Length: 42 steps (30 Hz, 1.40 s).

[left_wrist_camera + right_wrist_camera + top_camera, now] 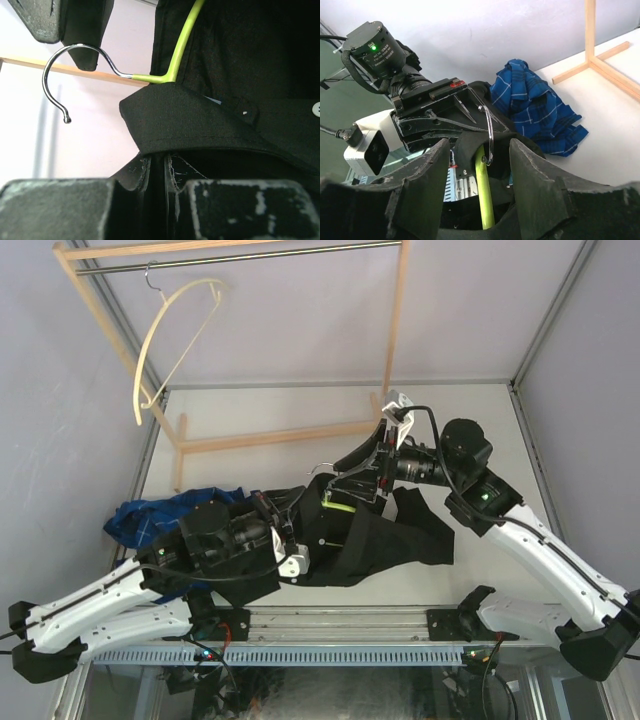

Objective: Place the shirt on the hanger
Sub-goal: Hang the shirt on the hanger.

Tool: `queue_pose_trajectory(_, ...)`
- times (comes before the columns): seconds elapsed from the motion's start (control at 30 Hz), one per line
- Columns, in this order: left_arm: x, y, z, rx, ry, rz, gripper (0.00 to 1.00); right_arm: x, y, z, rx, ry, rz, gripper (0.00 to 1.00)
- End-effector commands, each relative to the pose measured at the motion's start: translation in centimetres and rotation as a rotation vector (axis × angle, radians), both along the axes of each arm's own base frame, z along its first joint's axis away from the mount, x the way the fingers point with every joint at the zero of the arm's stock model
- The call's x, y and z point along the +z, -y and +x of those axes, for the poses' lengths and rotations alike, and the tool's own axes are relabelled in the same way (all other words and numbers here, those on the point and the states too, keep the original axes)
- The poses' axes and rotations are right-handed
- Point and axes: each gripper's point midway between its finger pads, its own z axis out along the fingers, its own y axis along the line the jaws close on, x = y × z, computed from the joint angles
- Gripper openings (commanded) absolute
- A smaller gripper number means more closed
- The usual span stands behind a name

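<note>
The black shirt (385,535) is held up above the table between the two arms. My left gripper (162,170) is shut on a fold of its black fabric just below the collar (200,120). The lime-green hanger (176,52) runs inside the collar, and its silver hook (55,75) sticks out to the left. In the right wrist view my right gripper (480,145) stands open. The hanger's green neck (484,192) and its hook (490,132) sit between the fingers, touching neither. In the top view the right gripper (368,480) hovers over the collar end of the shirt.
A blue plaid shirt (150,515) lies crumpled at the left, next to the left arm. A cream hanger (165,340) hangs from the metal rail of the wooden rack (270,435) at the back. Frame posts border the table on both sides.
</note>
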Motion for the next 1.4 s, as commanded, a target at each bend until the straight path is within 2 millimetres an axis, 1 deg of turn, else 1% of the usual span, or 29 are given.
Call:
queue_pose_trajectory(0.0,4.9,0.1,-0.3,-0.023,0.087,-0.124,0.0,1.9,-0.4,-0.7,0.057,0.035,0.061,0.5)
queue_pose_trajectory(0.1,5.1,0.2,-0.3,-0.028,0.089,-0.126,0.0,1.6,-0.6,-0.6,0.066,0.021,0.058,0.46)
queue_pose_trajectory(0.2,5.2,0.1,-0.2,-0.018,0.09,-0.128,0.0,1.7,-0.8,-0.9,0.096,0.014,0.063,0.37)
queue_pose_trajectory(0.27,5.6,0.0,-0.1,-0.009,0.092,-0.136,0.0,1.6,-1.0,-1.2,0.116,0.017,0.061,0.34)
queue_pose_trajectory(0.4,6.0,-0.4,0.0,0.007,0.096,-0.151,0.0,0.9,-1.5,-1.7,0.147,0.023,0.043,0.31)
queue_pose_trajectory(0.57,6.3,-0.5,0.1,0.013,0.094,-0.17,0.0,0.8,-1.8,-2.2,0.162,0.031,0.041,0.28)
queue_pose_trajectory(0.6,6.3,-0.5,0.1,0.016,0.093,-0.171,0.0,0.8,-1.9,-2.2,0.165,0.029,0.04,0.26)
queue_pose_trajectory(0.67,6.4,-0.6,0.1,0.02,0.091,-0.178,0.0,0.7,-1.9,-2.2,0.169,0.032,0.04,0.18)
queue_pose_trajectory(0.7,6.4,-0.6,0.1,0.022,0.088,-0.181,0.0,0.8,-1.9,-2.2,0.167,0.036,0.041,0.17)
queue_pose_trajectory(0.73,6.4,-0.7,0.1,0.021,0.084,-0.186,0.01,0.8,-1.9,-2.1,0.162,0.042,0.041,0.12)
queue_pose_trajectory(0.77,6.5,-0.7,0.1,0.024,0.08,-0.191,0.03,0.9,-1.8,-2.0,0.154,0.049,0.042,0.07)
queue_pose_trajectory(0.83,6.5,-0.9,0.1,0.029,0.07,-0.202,0.11,1.3,-1.5,-1.7,0.131,0.071,0.05,0.05)
queue_pose_trajectory(0.87,6.5,-1.0,0.1,0.032,0.062,-0.209,0.19,1.6,-1.3,-1.5,0.122,0.082,0.057,0.02)
queue_pose_trajectory(0.9,6.6,-1.1,0.0,0.034,0.058,-0.214,0.24,1.9,-1.1,-1.4,0.117,0.091,0.062,0.0)
queue_pose_trajectory(0.97,6.4,-1.2,0.0,0.036,0.037,-0.235,0.33,2.6,-0.5,-1.1,0.111,0.112,0.071,0.0)
queue_pose_trajectory(1.07,6.5,-1.2,-0.3,0.033,-0.025,-0.324,0.51,3.5,0.3,-0.9,0.11,0.17,0.069,0.0)
queue_pose_trajectory(1.17,6.0,-1.5,-0.6,0.027,-0.07,-0.375,0.65,4.7,1.4,-0.4,0.078,0.247,0.058,0.0)
queue_pose_trajectory(1.2,5.8,-1.6,-0.7,0.031,-0.085,-0.385,0.67,4.8,1.8,-0.2,0.067,0.259,0.048,0.0)
queue_pose_trajectory(1.23,5.7,-2.0,-0.7,0.039,-0.095,-0.401,0.68,5.7,2.4,0.0,0.055,0.289,0.046,0.0)
queue_pose_trajectory(1.27,5.7,-2.3,-0.7,0.049,-0.106,-0.42,0.71,6.2,2.9,0.1,0.043,0.31,0.041,0.0)
queue_pose_trajectory(1.3,5.7,-2.8,-0.7,0.061,-0.115,-0.439,0.73,6.9,3.6,0.5,0.016,0.334,0.038,0.0)
queue_pose_trajectory(1.37,5.9,-3.7,-0.9,0.077,-0.129,-0.482,0.74,7.7,4.7,0.8,-0.013,0.364,0.039,0.0)
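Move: For the right gripper, half open, the neck of the green hanger is about 2 cm to its left, 1 cm back and 2 cm lower. The metal hook rises from it, some 2 cm left of this gripper and 1 cm above. The pinched collar is roughly 7 cm to the right gripper's left, level with it fore and aft, 5 cm below. From the left gripper, already shut on that collar, the neck is about 5 cm right, 1 cm back and 3 cm up. Ease the right gripper about 1.5 cm left and slightly back onto the hanger neck, closing until it pinches the neck just below the hook, while the left gripper keeps the shirt collar still. Then open the left gripper to let go of the collar, lifting it some 5 cm and a little left with its fingers tipping up; meanwhile draw the right gripper right, forward and up. ##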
